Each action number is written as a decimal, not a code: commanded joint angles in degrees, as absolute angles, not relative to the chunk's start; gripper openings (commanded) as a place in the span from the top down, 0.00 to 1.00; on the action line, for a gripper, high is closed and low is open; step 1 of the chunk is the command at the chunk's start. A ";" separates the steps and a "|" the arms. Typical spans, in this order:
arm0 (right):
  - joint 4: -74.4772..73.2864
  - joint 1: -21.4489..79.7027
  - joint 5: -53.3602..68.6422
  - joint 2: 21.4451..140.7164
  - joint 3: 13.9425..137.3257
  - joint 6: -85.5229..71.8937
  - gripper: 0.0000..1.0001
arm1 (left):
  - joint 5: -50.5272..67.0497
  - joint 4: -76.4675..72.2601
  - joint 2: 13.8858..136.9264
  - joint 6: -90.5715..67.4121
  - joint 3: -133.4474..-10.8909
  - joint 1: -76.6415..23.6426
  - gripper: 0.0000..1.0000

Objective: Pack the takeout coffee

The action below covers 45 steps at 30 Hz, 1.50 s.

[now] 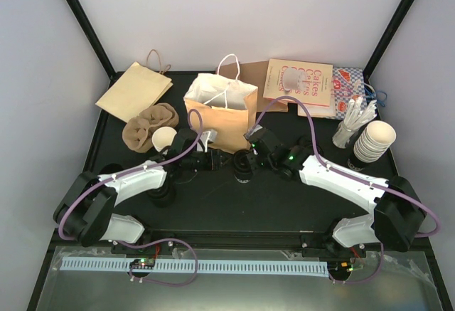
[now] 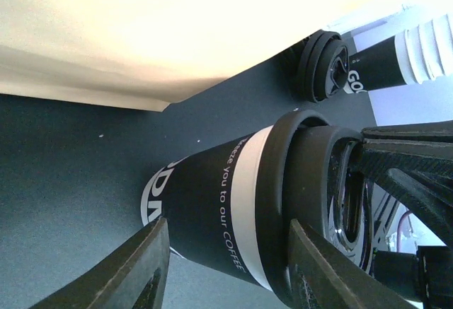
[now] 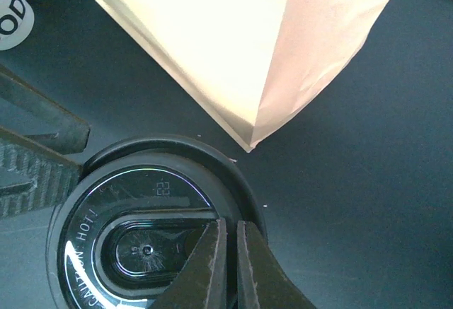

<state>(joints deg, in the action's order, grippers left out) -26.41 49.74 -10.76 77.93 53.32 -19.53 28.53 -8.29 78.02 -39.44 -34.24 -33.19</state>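
Note:
The takeout coffee cup (image 1: 243,172) is black with a white band (image 2: 212,203) and stands in front of the tan paper bag (image 1: 222,115). A black lid (image 3: 141,203) sits on top of it. My left gripper (image 2: 226,228) has its jaws apart, both on the near side of the cup, one finger (image 2: 134,270) by the base and the other by the lid. From the right, my right gripper (image 3: 232,224) is shut on the lid's raised rim. In the top view, the left gripper (image 1: 217,160) and right gripper (image 1: 249,156) meet at the cup.
The bag (image 3: 233,47) stands open just behind the cup. Spare black lids (image 2: 322,65) and a cup stack (image 2: 396,61) lie to the right. A brown pulp tray (image 1: 148,126), a flat bag (image 1: 135,90), a book (image 1: 302,83) and a white paper cup ring the back.

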 commanded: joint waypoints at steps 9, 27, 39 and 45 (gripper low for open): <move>-35.46 54.01 -3.78 80.43 54.10 -19.34 0.99 | 30.17 -3.31 77.65 -39.12 -33.52 -33.10 0.54; -44.28 56.16 -1.59 85.74 57.85 -21.58 0.99 | 30.11 -0.66 78.87 -41.48 -29.36 -34.83 0.56; -45.29 56.22 -1.85 84.58 58.35 -21.98 0.99 | 27.37 3.16 65.05 -38.09 -31.49 -35.89 0.40; -45.83 56.41 -1.46 83.66 58.75 -20.61 0.99 | 30.68 1.72 64.96 -36.60 -32.00 -36.34 0.27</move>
<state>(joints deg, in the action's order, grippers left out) -37.36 54.92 -7.92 82.15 60.49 -21.50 28.29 1.19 64.38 -38.89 -30.24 -35.77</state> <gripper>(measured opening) 0.050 0.710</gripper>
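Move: The lidded coffee cup stands between the hands, its middle about 5 cm to the right of the left hand and 2 cm lower. From the right hand's shut fingertips, on the lid's rim, it lies some 3 cm left, 1 cm back and 5 cm below. The paper bag's middle is roughly 11 cm ahead and 9 cm left of the right hand, the black lids about 8 cm ahead and 17 cm right of that hand. Back towards its base and somewhat left, about 4 cm in two pulls with a short halt between, the right hand drags the cup by its lid, its shut fingertips staying on the rim and tipping a few degrees. The left hand, upper finger at the lid's edge, goes back alongside and sinks slightly, holds, then spreads its fingers and backs off, rising some 3 cm. ##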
